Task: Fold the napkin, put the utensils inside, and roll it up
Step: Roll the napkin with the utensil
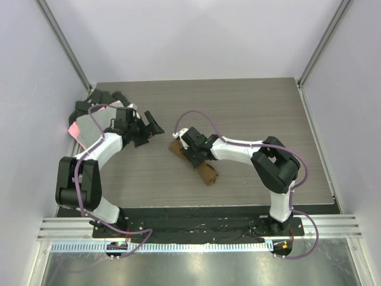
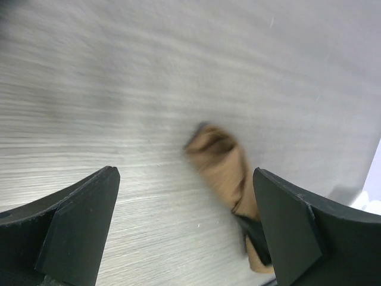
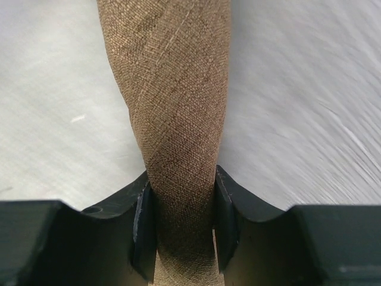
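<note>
The brown napkin (image 1: 208,173) lies rolled into a tight tube near the middle of the table, slanting from upper left to lower right. My right gripper (image 1: 193,152) is shut on it: in the right wrist view both pads press the sides of the napkin (image 3: 172,89), with the gripper (image 3: 181,221) straddling the roll. My left gripper (image 1: 150,128) is off to the left, open and holding nothing. In the left wrist view it (image 2: 184,173) stands wide, with the napkin (image 2: 221,161) blurred ahead of it. The utensils are hidden.
A grey cloth with a pink edge (image 1: 88,128) and a heap of black cloths (image 1: 104,98) lie at the table's back left corner, under the left arm. Walls stand close on both sides.
</note>
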### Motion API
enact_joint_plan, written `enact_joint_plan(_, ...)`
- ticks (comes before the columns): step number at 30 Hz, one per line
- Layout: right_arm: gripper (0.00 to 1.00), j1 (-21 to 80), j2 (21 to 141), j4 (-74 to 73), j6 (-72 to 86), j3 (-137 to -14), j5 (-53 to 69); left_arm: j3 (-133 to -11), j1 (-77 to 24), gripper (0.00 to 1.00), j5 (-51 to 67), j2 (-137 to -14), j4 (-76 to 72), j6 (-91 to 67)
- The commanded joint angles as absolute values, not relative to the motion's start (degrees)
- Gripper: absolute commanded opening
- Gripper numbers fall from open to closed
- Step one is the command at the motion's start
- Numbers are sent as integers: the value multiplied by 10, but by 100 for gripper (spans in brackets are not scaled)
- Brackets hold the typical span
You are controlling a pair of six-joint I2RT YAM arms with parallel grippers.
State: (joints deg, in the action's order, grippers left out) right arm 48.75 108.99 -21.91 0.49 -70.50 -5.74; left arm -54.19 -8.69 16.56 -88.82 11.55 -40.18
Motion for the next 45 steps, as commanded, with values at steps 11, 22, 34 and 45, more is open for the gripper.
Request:
enact_joint_plan(11,50,329,1089,-236,190,-665,-196,-601,-60,100,131,-738,240,-351)
enact_joint_plan(22,92,319,1000,-220,164,-695,-108,-602,-33,100,148,-656,293,-287)
enact_joint_plan(34,100,272,731,-91,161,-567,-105,-603,-24,100,150,-554,295,-233)
enact_joint_plan(45,100,267,535,27,149,-365,-225,-507,-24,100,109,-421,249,-207)
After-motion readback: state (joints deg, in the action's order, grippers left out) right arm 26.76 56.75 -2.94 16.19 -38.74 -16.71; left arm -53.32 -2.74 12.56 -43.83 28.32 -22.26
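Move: The rolled brown napkin is already between the right fingers, its middle only about 2 cm back and 2 cm to the right of that hand, at grip height. The bare table spot it goes to is roughly 6 cm ahead and 10 cm right. From the open, empty left hand the napkin's middle lies some 16 cm right, 8 cm back and 8 cm below; the folded cloths are about 16 cm to its left and 7 cm farther out. The napkin roll, still pinched across its width, is carried level by the right hand about 13 cm to the right and forward while turning some 35 degrees clockwise; there the fingers open wide and let go. The right hand then rises steeply, swings right and back, and tips up. Meanwhile the open left hand climbs away, drawing back and somewhat left as it tips up. ##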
